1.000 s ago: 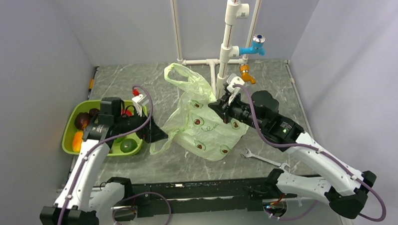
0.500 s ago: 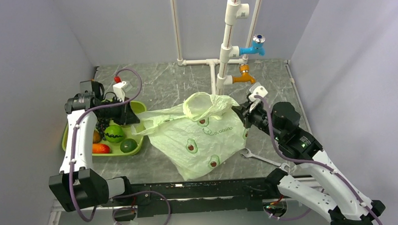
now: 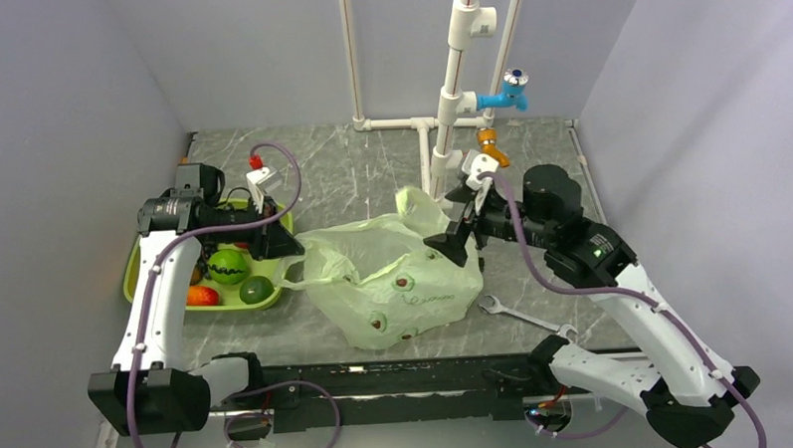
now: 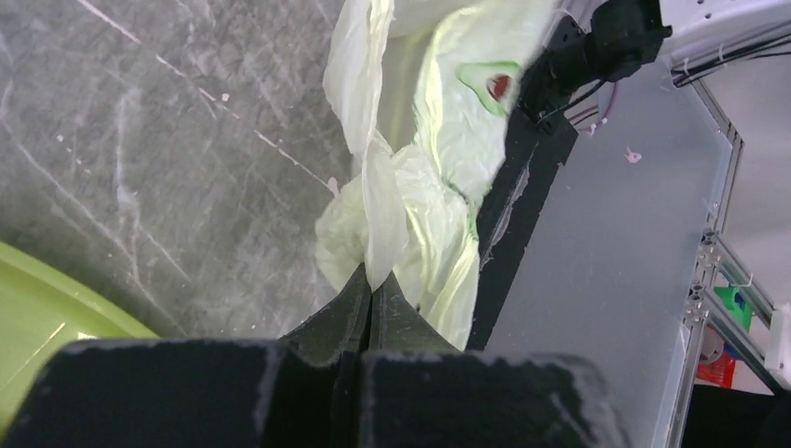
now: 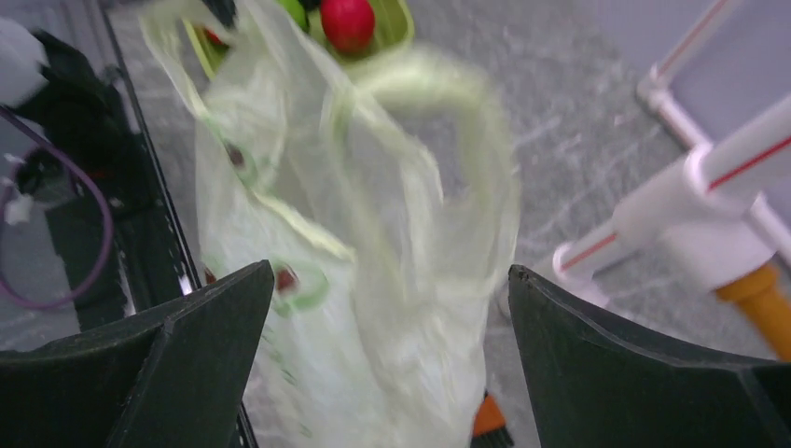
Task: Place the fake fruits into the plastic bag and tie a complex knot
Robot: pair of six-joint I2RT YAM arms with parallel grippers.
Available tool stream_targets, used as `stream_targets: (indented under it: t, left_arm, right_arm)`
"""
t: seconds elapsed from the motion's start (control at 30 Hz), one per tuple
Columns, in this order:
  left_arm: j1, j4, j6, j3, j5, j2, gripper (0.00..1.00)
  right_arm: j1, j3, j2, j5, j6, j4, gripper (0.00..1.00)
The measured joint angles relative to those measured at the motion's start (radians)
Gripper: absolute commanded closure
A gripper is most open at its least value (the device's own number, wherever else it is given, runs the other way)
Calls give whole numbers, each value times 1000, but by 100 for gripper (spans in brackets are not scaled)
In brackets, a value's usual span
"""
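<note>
The plastic bag (image 3: 394,279) lies crumpled mid-table, pale green with avocado prints. My left gripper (image 3: 286,250) is at its left end, shut on a fold of the film (image 4: 382,201); in the left wrist view the gripper (image 4: 371,280) has its jaws pressed together on it. My right gripper (image 3: 455,244) hovers open over the bag's right side. In the right wrist view this gripper (image 5: 390,273) has wide jaws and the blurred bag (image 5: 373,280) lies below them, untouched. Fake fruits stay in the tray: a green one (image 3: 228,267), a dark green one (image 3: 256,289), a red one (image 3: 203,295).
The lime-green tray (image 3: 238,305) stands at the left, under my left arm. A steel wrench (image 3: 520,314) lies right of the bag. White pipes with a blue tap (image 3: 512,88) and an orange tap (image 3: 489,141) rise at the back. Grey walls close three sides.
My right gripper has opened and let go of the bag's right side. The left gripper has risen a little, at the tray's right edge, gripping the bag's left end. The bag has slumped lower.
</note>
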Motion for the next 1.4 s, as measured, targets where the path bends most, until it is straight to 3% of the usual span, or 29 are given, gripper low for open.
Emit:
stream_targets:
  t: [0.13, 0.3, 0.5, 0.67, 0.87, 1.03, 1.23, 1.4]
  left_arm:
    - [-38, 3, -18, 6, 9, -27, 100]
    - [-89, 19, -46, 17, 12, -39, 100]
    - [-114, 21, -34, 32, 30, -64, 100]
    - [-102, -18, 17, 89, 43, -74, 100]
    - [56, -22, 25, 91, 60, -73, 100]
    - [80, -22, 36, 95, 61, -51, 100]
    - [109, -67, 101, 170, 42, 21, 100]
    - [133, -147, 206, 224, -2, 117, 100]
  right_arm:
    - [50, 110, 27, -15, 14, 48, 0]
    - [179, 218, 126, 89, -8, 124, 0]
    - [325, 289, 311, 266, -168, 171, 0]
    - [335, 248, 385, 388, -307, 99, 1]
    - [294, 22, 142, 435, -400, -130, 4]
    - [240, -193, -101, 482, -485, -285, 21]
    - [76, -276, -149, 492, -573, -365, 23]
    - [31, -277, -225, 444, -619, -338, 27]
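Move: The right gripper hangs open beside the bag: the bag's free handle is about 5 cm to its left, 3 cm ahead and 4 cm lower. The white pipe's foot stands some 15 cm ahead and 7 cm left, the orange-black clip almost straight beneath, 3 cm ahead and 2 cm right, both about 30 cm down. From the left gripper, already pinching the bag, that handle lies roughly 25 cm right, 3 cm ahead and slightly higher. Swing the open right gripper up about 9 cm and left some 11 cm over the bag's free side, easing forward, then sweep it down and some 24 cm back right, rolling its left side down about 45 degrees, one finger hooked in the bag; let the fingers close by a quarter. Keep the left pinch, rising and yielding slightly right and back before drawing forward-left about 6 cm. ##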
